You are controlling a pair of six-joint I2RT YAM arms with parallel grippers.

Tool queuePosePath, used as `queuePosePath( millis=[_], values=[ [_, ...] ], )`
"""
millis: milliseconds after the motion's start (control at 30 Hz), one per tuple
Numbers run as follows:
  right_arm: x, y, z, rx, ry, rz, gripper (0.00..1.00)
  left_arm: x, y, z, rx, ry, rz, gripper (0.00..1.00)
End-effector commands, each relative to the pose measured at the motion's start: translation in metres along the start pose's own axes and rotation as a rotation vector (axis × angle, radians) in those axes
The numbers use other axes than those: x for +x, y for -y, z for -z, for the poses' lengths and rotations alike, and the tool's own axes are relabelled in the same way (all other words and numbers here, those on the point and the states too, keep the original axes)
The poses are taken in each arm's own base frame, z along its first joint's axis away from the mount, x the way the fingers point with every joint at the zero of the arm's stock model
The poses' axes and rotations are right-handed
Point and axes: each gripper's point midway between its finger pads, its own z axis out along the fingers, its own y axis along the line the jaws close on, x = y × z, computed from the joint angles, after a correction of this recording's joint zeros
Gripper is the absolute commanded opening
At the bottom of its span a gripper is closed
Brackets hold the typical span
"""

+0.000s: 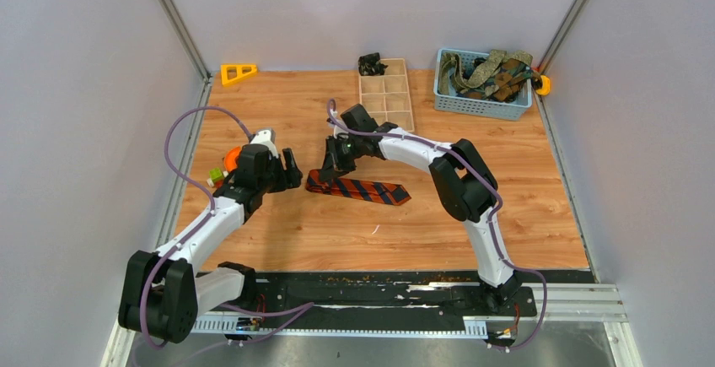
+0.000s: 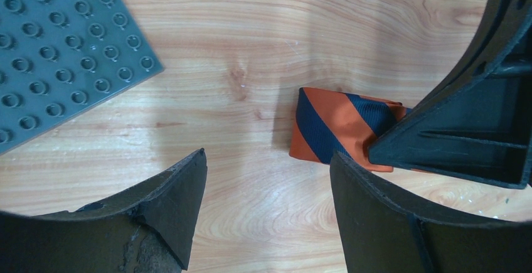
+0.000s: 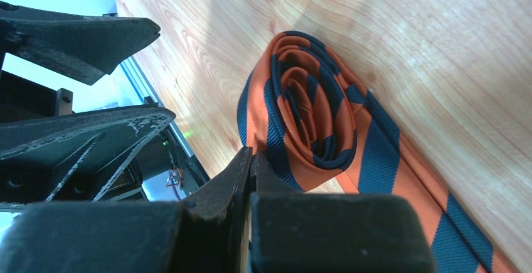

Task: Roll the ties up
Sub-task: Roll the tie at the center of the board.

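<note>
An orange and navy striped tie [image 1: 362, 189] lies on the wooden table. Its left end is wound into a loose roll [image 3: 307, 113] and the rest runs flat to the right. My right gripper [image 3: 252, 155] is shut, its tips pressed against the side of the roll with no fabric visibly between them. My left gripper [image 2: 268, 154] is open just left of the roll, with only bare table between its fingers. The tie's end [image 2: 332, 128] shows partly under the right gripper's finger [image 2: 470, 122]. More ties [image 1: 489, 70] are heaped in a blue basket.
The blue basket [image 1: 481, 105] stands at the back right. A wooden compartment tray [image 1: 386, 97] sits at the back centre with a dark bundle [image 1: 371, 63] at its back left corner. A yellow triangle [image 1: 239, 72] lies back left. A grey studded baseplate [image 2: 56, 53] is by my left gripper.
</note>
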Motion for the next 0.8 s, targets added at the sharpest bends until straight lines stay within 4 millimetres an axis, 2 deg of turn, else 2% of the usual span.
queuePosePath(
  millis=[0, 267, 333, 533, 767],
  values=[
    [-0.005, 0.006, 0.007, -0.009, 0.021, 0.014, 0.0, -0.003, 0.012, -0.005, 0.074, 0.01, 0.001, 0.8],
    [0.0, 0.02, 0.009, -0.003, 0.02, -0.007, 0.0, 0.009, 0.026, -0.014, 0.16, -0.055, 0.0, 0.84],
    [0.002, 0.024, 0.009, -0.001, 0.019, -0.012, 0.0, 0.005, 0.033, -0.015, 0.2, -0.042, -0.006, 0.84],
    [0.005, 0.029, 0.011, 0.001, 0.019, -0.022, 0.0, 0.011, 0.046, -0.02, 0.279, -0.066, -0.002, 0.84],
    [0.007, 0.035, 0.012, 0.003, 0.019, -0.032, 0.0, 0.02, 0.051, -0.031, 0.322, -0.094, 0.006, 0.82]
  ],
)
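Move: The rolled end of the tie lies about 6 cm to the right of the left hand, 2 cm ahead and 6 cm below. The grey board is some 10 cm to that hand's left and 6 cm ahead, 8 cm down. From the right hand the roll is about 2 cm left, 1 cm ahead and 3 cm below; the middle of the tie's flat tail lies some 11 cm to its right, 1 cm nearer, 6 cm lower. Left hand, open, swings about 5 cm right and down towards the roll; right's shut fingertips sink, drawing right against it. ##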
